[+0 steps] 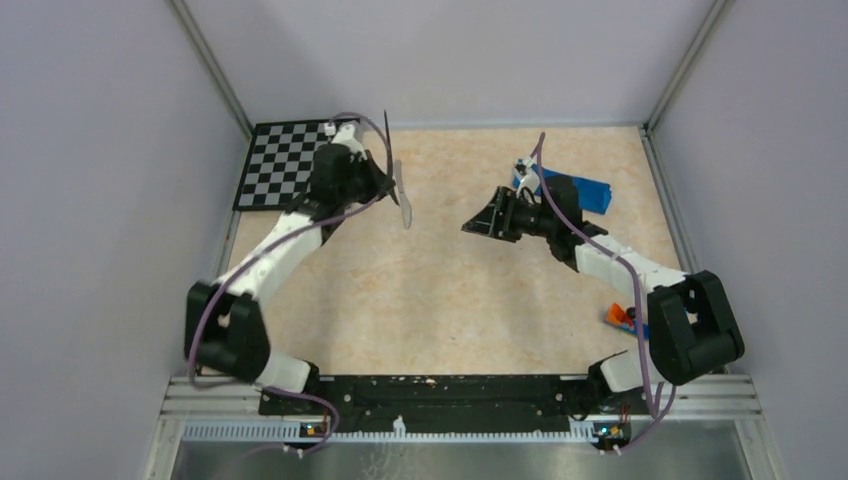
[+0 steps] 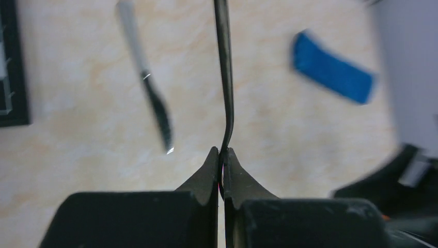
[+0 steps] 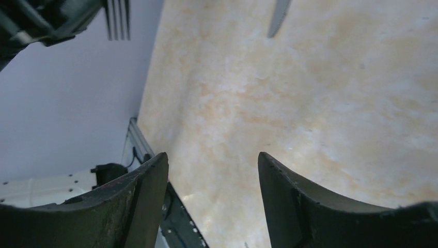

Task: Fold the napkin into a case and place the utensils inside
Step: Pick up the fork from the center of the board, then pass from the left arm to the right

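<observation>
My left gripper [image 2: 222,151] is shut on the handle of the thin dark fork [image 2: 225,77], which sticks out ahead of the jaws above the table. In the top view this gripper [image 1: 382,182] is at the back left. The pale grey knife [image 2: 147,82] lies on the table just right of the fork, seen from above [image 1: 404,200]. The napkin, folded into a narrow blue case [image 2: 333,75], lies at the back right [image 1: 592,194], partly behind my right arm. My right gripper [image 3: 213,160] is open and empty, pointing left over bare table [image 1: 475,225]. Fork tines [image 3: 118,20] and knife tip [image 3: 279,18] show in the right wrist view.
A black-and-white checkerboard [image 1: 285,165] lies in the back left corner. A small orange and blue object [image 1: 620,316] sits beside the right arm's base link. Grey walls close in the table on three sides, with a metal rail along the near edge.
</observation>
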Controlling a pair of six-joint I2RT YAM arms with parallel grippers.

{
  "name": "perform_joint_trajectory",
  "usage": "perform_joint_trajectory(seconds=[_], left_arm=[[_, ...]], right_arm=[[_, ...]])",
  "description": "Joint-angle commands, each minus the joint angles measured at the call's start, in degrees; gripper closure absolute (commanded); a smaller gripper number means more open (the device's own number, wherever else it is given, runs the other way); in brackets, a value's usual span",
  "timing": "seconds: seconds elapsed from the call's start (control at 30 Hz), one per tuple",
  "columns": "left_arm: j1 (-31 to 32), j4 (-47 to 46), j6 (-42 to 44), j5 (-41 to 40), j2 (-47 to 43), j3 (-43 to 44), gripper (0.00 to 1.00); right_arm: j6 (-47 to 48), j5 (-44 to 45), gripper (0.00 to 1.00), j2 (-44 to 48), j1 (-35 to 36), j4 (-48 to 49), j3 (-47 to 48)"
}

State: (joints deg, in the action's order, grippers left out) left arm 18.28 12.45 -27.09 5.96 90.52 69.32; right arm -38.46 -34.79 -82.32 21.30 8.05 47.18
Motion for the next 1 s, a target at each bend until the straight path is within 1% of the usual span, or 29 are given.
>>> perform_joint_trajectory(seconds=[0.0, 0.1, 0.17, 0.27, 0.33, 0.4, 0.43, 0.47, 0.53, 0.63, 0.7, 0.8, 0.87, 0.93, 0.97], left_arm=[[0.3, -41.8, -16.4, 16.7, -15.3, -16.6, 1.00], [1.5, -59.1, -25.8, 17.9, -18.8, -25.1, 1.00], [2.9, -67.1, -29.2, 15.6, -20.1, -29.5, 1.00], [6.2, -80.2, -30.6, 9.6, -21.8, -35.1, 1.00], [9.3, -87.1, -28.5, 5.3, -22.2, -37.3, 1.00], [11.4, -89.0, -27.0, 2.8, -22.0, -37.7, 1.00], [12.0, -90.3, -26.9, 2.0, -21.5, -38.0, 1.00], [12.5, -93.0, -26.8, 2.0, -21.0, -38.3, 1.00], [12.7, -95.7, -27.7, 1.2, -20.0, -39.3, 1.00], [13.1, -98.6, -28.4, 0.3, -18.8, -40.2, 1.00], [13.5, -99.3, -28.4, 0.0, -18.3, -40.1, 1.00], [14.2, -100.2, -27.5, -0.9, -17.9, -40.4, 1.00], [14.5, -100.6, -27.1, -1.0, -17.3, -40.3, 1.00], [14.8, -101.0, -27.1, -0.6, -16.4, -39.9, 1.00], [14.9, -101.7, -27.2, -0.7, -16.0, -40.0, 1.00]], right_arm=[[-12.1, -2.8, 0.35, 5.1, 4.9, 16.2, -1.5], [-21.7, 2.1, 0.33, 6.5, 9.5, 30.1, -4.2], [-26.2, 7.4, 0.32, 6.8, 12.5, 37.4, -5.6], [-29.2, 15.7, 0.32, 6.4, 17.1, 45.0, -6.3], [-32.3, 19.1, 0.33, 5.1, 18.9, 49.1, -6.3], [-35.6, 22.3, 0.36, 4.0, 19.9, 53.6, -6.8], [-37.1, 23.6, 0.38, 3.5, 20.2, 54.2, -6.8], [-38.1, 24.3, 0.43, 2.9, 20.3, 54.3, -6.7], [-39.7, 25.5, 0.48, 2.7, 20.3, 56.1, -7.1], [-40.1, 26.3, 0.53, 3.4, 20.4, 55.2, -7.3], [-40.0, 26.6, 0.59, 3.7, 20.3, 55.3, -7.5], [-39.8, 27.1, 0.62, 4.2, 20.3, 55.1, -7.6], [-39.7, 24.9, 0.62, 3.6, 20.4, 53.9, -5.9], [-40.3, 23.8, 0.62, 2.7, 20.7, 55.3, -5.5], [-40.9, 23.7, 0.64, 2.3, 20.9, 55.9, -5.6]])
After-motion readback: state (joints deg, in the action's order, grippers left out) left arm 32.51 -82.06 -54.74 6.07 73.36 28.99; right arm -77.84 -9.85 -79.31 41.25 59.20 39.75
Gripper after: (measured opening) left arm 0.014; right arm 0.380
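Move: The left hand already holds the fork near its tines, its handle slanting ahead and up. The waiting right hand is about 16 cm to its right, 10 cm nearer the base and roughly level with it. Below the left hand by 15 cm, the knife lies 8 cm ahead and 1 cm right, the checkerboard 16 cm ahead and 24 cm left. From the right hand, the fork's middle is about 14 cm ahead, 16 cm left and 3 cm higher. Up some 19 cm and back 14 cm, drifting right, the left hand carries the fork to the right hand, rolling its left side down and tipping up until its fingers point across. The right hand rises about 17 cm and reaches left, its left side rolling up some 45 degrees, and narrows its still-open fingers around the tine end without gripping. ##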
